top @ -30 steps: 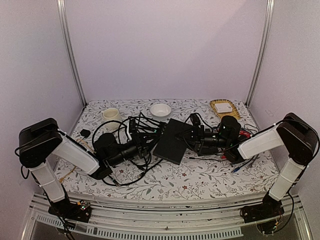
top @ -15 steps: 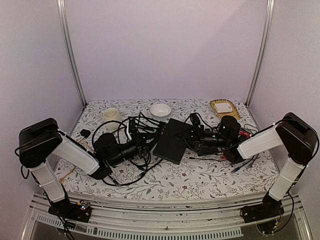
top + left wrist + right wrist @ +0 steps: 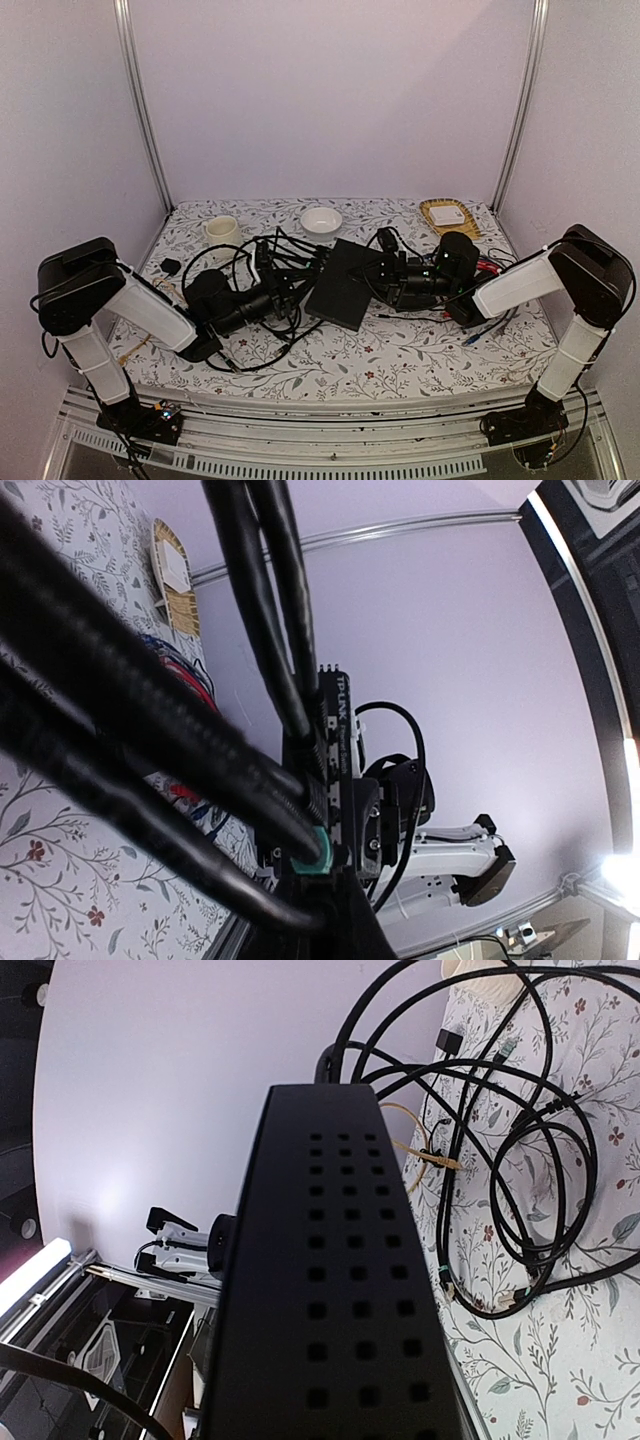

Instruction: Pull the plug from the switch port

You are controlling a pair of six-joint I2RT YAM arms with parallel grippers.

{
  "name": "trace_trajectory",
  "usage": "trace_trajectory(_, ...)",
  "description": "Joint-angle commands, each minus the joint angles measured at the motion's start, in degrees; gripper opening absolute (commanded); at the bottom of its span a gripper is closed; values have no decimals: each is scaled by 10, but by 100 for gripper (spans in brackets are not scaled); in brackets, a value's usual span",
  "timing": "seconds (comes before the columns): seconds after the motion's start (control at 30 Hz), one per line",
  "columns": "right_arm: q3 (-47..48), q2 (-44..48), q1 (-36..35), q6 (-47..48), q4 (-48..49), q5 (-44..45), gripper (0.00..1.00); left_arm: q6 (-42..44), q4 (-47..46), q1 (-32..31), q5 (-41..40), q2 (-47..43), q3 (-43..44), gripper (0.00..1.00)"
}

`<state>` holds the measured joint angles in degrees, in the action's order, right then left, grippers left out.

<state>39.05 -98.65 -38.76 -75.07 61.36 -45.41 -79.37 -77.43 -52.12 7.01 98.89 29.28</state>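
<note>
The switch (image 3: 343,281) is a flat black box held up over the middle of the table, with black cables (image 3: 262,262) running off its left edge. My left gripper (image 3: 289,289) lies among those cables at the port edge. In the left wrist view the port row of the switch (image 3: 335,742) faces me. A plug with a green boot (image 3: 312,859) sits in a port, and my left gripper (image 3: 325,885) is shut on it. My right gripper (image 3: 384,272) is shut on the switch's right edge. The vented side of the switch (image 3: 335,1260) fills the right wrist view and hides the fingers.
A white bowl (image 3: 322,220) and a cream cup (image 3: 221,230) stand at the back. A wicker tray (image 3: 447,214) holding a white item is at back right. Red and blue cables (image 3: 488,268) lie by the right arm. A small black piece (image 3: 170,266) lies at the left.
My left gripper has closed and edged left, away from the switch's port edge. The cables around it have shifted slightly. The right gripper keeps its hold.
</note>
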Motion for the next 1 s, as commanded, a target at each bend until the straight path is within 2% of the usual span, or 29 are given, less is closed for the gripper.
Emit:
trace_trajectory(0.0, 23, -2, 7, -4, 45, 9, 2, -8, -68, -6, -1, 2, -11, 0)
trace_trajectory(0.23, 18, 0, 12, -3, 46, 5, 2, -36, -82, -2, -33, -2, -28, 0)
trace_trajectory(0.6, 18, 6, 22, -3, 46, 8, 2, -28, 5, 2, -39, -49, -39, 0)
trace_trajectory(0.77, 17, 8, 30, 0, 44, 11, 2, 21, 143, 11, -42, -155, -46, 0)
trace_trajectory(0.97, 18, 8, 34, 6, 48, 13, 2, 91, 420, 29, -47, -316, -28, 0)
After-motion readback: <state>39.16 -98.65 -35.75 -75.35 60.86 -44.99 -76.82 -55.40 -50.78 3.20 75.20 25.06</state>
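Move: The left fingers already pinch the black plug at the switch port, its body about 1 cm ahead and 1 cm right of the left hand, level with it. The teal-ringed plug sits some 2 cm ahead and 1 cm right of the left hand, and the switch's middle about 6 cm right and 1 cm back, both level with it. For the right hand, which grips the switch from the opposite side, the plug is roughly 10 cm left and level front to back. The left hand keeps its closed grip on the plug and draws it away from the switch's port face, first easing about 1.5 cm left and almost pausing, then pulling away quickly left and up to end about 5 cm left and 4 cm higher, drifting back a little late while the wrist turns about 5 degrees counter-clockwise. The right hand keeps hold of the switch and carries it some 2 cm forward and 1.5 cm right, opening the gap further. ##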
